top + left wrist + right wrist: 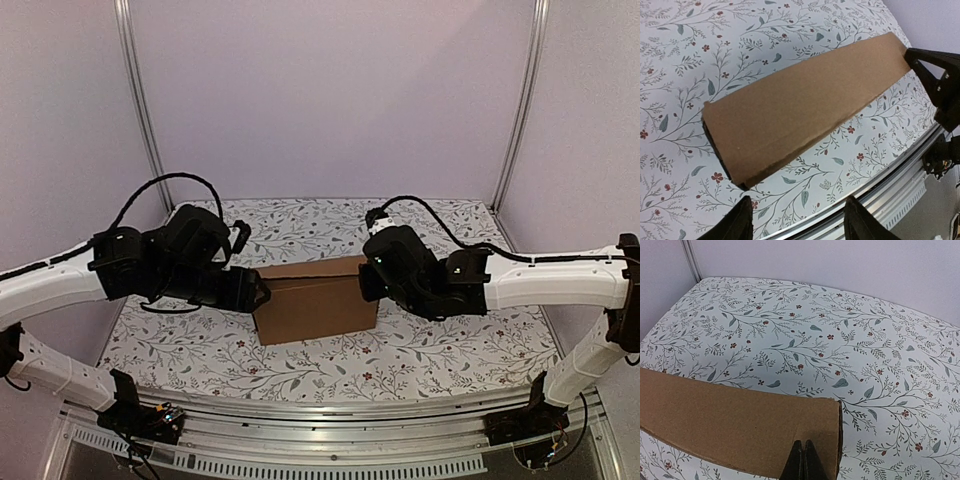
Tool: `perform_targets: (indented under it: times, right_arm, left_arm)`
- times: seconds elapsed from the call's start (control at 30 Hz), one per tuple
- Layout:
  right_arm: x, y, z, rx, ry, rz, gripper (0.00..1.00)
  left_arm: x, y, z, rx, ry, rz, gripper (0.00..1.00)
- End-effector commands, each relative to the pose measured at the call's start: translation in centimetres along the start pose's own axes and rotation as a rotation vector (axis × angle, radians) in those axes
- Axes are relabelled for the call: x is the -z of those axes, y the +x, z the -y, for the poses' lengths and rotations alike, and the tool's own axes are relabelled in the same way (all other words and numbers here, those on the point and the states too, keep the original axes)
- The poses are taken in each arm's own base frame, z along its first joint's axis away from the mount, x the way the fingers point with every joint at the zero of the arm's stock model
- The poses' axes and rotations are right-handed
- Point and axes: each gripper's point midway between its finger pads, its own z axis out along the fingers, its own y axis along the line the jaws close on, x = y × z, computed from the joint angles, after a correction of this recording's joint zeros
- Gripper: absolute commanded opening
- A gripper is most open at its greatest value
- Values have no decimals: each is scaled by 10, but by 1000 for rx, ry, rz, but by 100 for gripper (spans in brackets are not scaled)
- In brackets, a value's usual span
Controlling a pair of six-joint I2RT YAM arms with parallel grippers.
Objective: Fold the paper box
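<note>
The paper box (315, 305) is a folded brown cardboard block standing on the middle of the floral table. My left gripper (262, 292) is at its left end. In the left wrist view that gripper (798, 200) is open, with only tablecloth between its fingers, and the paper box (800, 110) lies just beyond the tips. My right gripper (365, 280) is at the box's right end. In the right wrist view it (804, 442) is shut, its tips pressed together over the top face of the paper box (730, 420) near the right edge.
A floral cloth (450, 340) covers the table. An aluminium rail (330, 415) runs along the near edge. Purple walls and two metal posts (140, 100) close in the back and sides.
</note>
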Motion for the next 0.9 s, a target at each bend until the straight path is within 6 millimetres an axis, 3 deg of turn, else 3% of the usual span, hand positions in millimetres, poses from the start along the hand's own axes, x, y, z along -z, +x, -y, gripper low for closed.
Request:
perform_targets:
  times: [0.0,0.1,0.23,0.37,0.63,0.87]
  right_arm:
    - [-14,52,2,104,22,-146,0]
    - [-14,53,1,109,20,-148,0]
    - [-14,54,2,111,19,-150,0]
    - [-14,57,3,109,16,-155,0]
    - [-12,59,4,106,13,-159,0]
    - [-13,60,2,111,5,-166,0]
  left_arm:
    - [31,-17,40,-93,225,12,58]
    - [41,-34,42,-130,204,61,48]
    - [46,-59,36,-165,133,114,15]
    - [42,-76,30,-173,98,160,0]
    - [9,-74,4,-129,90,148,0]
    - [-22,-38,-11,-93,91,51,0]
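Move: The left gripper hangs half open just in front of the box, with the lid's left end about 6 cm ahead, 2 cm to its left and a centimetre or so lower. The box's front face has its middle some 4 cm ahead, 9 cm right and 7 cm down; the lid's right end lies 8 cm ahead and 20 cm right. From the right gripper, shut at that right end, the lid's left end is about 19 cm left and roughly level. Lift the left gripper about 9 cm clear of the box's front edge, shutting its fingers on the way up. Then swing it some 5 cm forward over the lid's left end and bring the closed tips down about 6 cm towards the top. Keep the right gripper still, its closed fingers resting on the lid's right end. ##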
